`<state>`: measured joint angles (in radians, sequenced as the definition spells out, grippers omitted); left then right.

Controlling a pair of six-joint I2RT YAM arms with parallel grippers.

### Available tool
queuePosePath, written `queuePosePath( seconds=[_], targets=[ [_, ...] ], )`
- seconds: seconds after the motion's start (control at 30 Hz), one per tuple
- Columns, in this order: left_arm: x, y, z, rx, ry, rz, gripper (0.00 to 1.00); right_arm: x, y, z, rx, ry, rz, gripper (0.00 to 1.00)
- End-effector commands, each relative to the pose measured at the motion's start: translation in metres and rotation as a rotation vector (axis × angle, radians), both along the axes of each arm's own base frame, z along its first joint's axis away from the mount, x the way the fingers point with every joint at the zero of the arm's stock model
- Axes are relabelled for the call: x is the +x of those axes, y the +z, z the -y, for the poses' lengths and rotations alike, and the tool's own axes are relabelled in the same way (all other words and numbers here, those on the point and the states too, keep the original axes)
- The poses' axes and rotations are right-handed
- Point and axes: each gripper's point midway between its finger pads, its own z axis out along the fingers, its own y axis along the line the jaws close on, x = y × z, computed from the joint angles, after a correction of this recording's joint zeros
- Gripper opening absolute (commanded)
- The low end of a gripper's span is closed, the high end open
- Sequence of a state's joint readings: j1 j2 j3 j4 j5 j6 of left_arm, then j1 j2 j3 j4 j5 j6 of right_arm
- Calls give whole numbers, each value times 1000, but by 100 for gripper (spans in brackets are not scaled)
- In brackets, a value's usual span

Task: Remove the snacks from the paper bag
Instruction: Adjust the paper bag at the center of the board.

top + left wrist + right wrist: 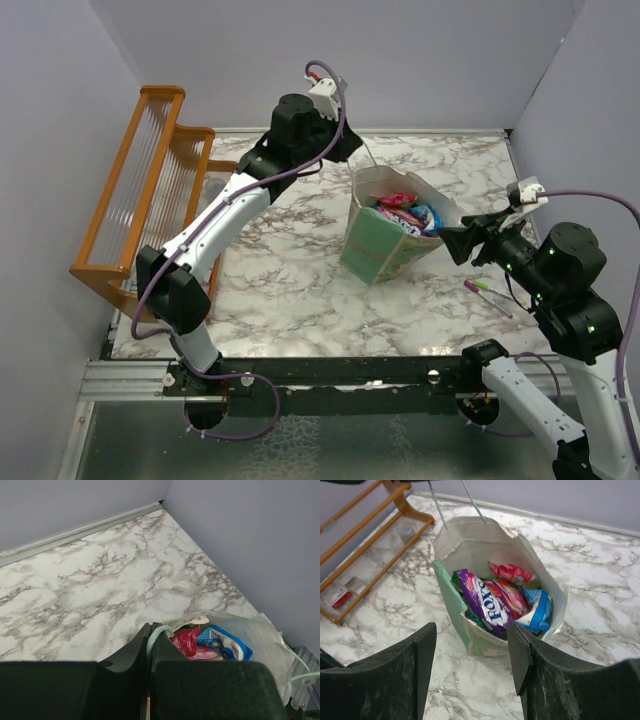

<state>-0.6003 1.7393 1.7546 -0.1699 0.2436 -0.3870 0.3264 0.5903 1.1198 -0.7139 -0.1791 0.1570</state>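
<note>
The pale-green paper bag stands open mid-table, leaning a little. It is full of shiny snacks. My left gripper hangs just above the bag's far rim, shut on a thin loop handle. Below it the left wrist view shows a red packet, a blue one and the bag's white inside. My right gripper is open at the bag's right edge, holding nothing. Its wrist view looks between the fingers at the bag with purple, pink and blue packets.
An orange wooden rack stands against the left wall and shows in the right wrist view as the rack. Two thin pink-and-green pens lie on the marble table near my right arm. Grey walls close the back and sides.
</note>
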Motion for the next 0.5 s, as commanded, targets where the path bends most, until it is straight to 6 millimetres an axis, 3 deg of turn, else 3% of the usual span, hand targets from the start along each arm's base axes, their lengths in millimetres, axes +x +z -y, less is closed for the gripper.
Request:
queuePosePath(
  seconds=[0.0,0.23,0.47],
  targets=[
    [-5,83,-60,-55,97,209,0,4,-5,-17,-18,91,-18,59],
    [-19,98,-119,5,178,258,0,9,-20,-30,-4,150,-74,60],
    [-49,91,-140,77,182,293,0,15,-38,-55,32,265,-153,60]
  ],
)
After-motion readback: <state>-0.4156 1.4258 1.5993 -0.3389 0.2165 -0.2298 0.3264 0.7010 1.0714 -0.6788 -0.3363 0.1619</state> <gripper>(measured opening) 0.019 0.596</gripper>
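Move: The paper bag hangs by its handle from the left hand's shut fingers, its middle about 20 cm below, 7 cm to the right and 6 cm back, the snacks inside at roughly 16 cm below, 9 cm right and 5 cm back. The board's middle lies some 5 cm left, 5 cm back and 30 cm down; the wooden rack is about 42 cm left and 3 cm ahead. From the right hand the bag is some 16 cm ahead, 7 cm left and 13 cm lower. The paper bag is drawn briskly to the left by its handle, which the left hand keeps pinched as it sweeps about 13 cm towards the rack side, rising a little and easing back near the end, turning some 10 degrees counter-clockwise. The right hand, open and empty, drifts about 5 cm left and down, swinging slightly counter-clockwise and tipping down, without touching the bag at the end. ##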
